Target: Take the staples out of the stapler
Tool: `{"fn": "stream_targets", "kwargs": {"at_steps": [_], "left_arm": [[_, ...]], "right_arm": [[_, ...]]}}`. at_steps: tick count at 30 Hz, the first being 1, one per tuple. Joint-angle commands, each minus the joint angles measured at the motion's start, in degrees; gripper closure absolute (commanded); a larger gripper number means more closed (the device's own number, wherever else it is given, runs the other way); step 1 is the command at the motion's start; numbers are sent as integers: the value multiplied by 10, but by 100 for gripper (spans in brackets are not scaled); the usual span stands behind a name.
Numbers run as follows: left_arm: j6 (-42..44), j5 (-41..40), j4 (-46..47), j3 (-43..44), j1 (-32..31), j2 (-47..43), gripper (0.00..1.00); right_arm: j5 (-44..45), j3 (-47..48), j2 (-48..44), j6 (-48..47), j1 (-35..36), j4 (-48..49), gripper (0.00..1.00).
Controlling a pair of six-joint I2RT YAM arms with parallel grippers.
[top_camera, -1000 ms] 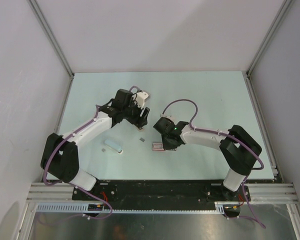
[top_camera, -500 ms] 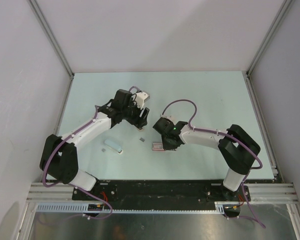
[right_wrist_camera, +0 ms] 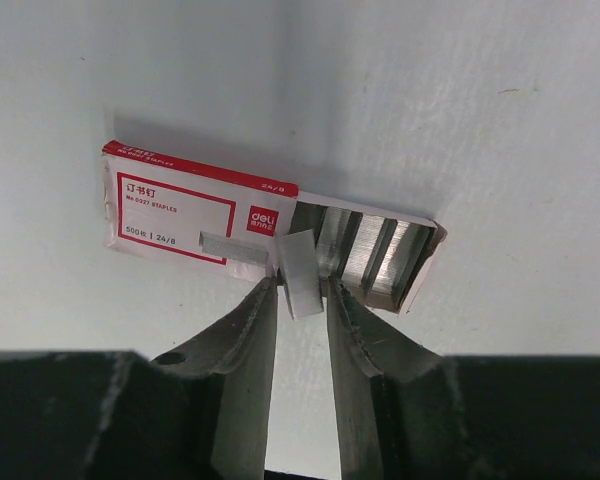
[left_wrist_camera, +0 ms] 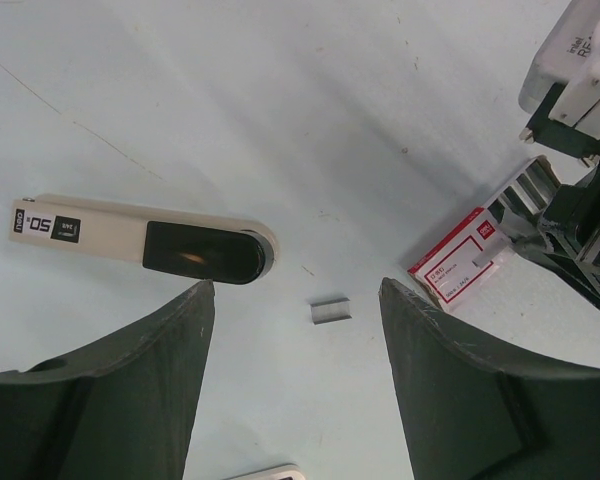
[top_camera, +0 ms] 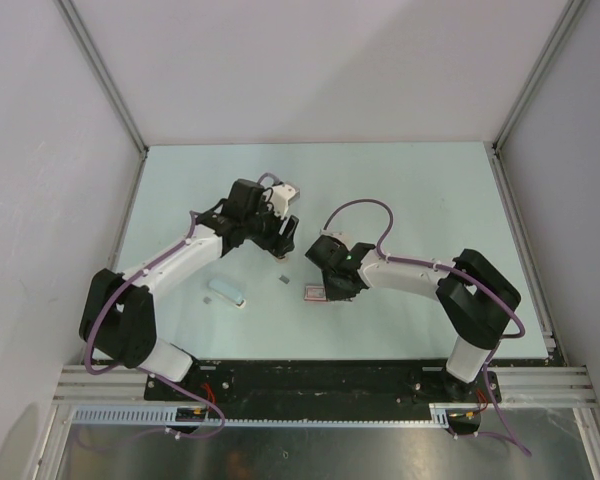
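Observation:
The stapler (top_camera: 226, 293) is a white bar with a dark end, lying flat left of centre; it also shows in the left wrist view (left_wrist_camera: 140, 238). My left gripper (left_wrist_camera: 295, 290) is open and empty above a loose grey staple strip (left_wrist_camera: 330, 311), which the top view shows too (top_camera: 283, 279). My right gripper (right_wrist_camera: 302, 285) is slightly open around a staple strip (right_wrist_camera: 302, 268) at the open end of a red-and-white staple box (right_wrist_camera: 205, 212). Another strip (right_wrist_camera: 235, 247) lies on the box. The box holds more staples (right_wrist_camera: 375, 255).
The staple box (top_camera: 316, 293) lies near the table's middle, under my right gripper (top_camera: 327, 283), and shows in the left wrist view (left_wrist_camera: 458, 262). My left gripper (top_camera: 280, 240) hovers just behind the loose strip. Walls enclose the table (top_camera: 430, 190) on three sides.

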Motion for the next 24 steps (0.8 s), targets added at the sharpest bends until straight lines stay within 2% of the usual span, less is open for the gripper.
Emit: {"fn": "stream_targets", "kwargs": {"at_steps": [1, 16, 24], "left_arm": [[11, 17, 6, -5, 4, -27, 28], [9, 18, 6, -7, 4, -24, 28], [6, 19, 6, -7, 3, -23, 28]], "right_arm": [[17, 22, -14, 2, 3, -6, 68], [20, 38, -80, -5, 6, -19, 70], [29, 32, -105, -17, 6, -55, 93]]}}
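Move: The staple strip sits between the right hand's open fingertips, about 1 cm ahead and 1 cm below. The box's red-and-white sleeve is some 3 cm left and 1 cm ahead of the hand, its open tray 2 cm right and level fore-and-aft; a loose strip lies 10 cm left, 4 cm ahead. From the left hand, the staple strip is roughly 10 cm back, 10 cm right and 11 cm below. The right hand rises about 6 cm away from the staple strip, its fingers drawing nearly shut once clear. ##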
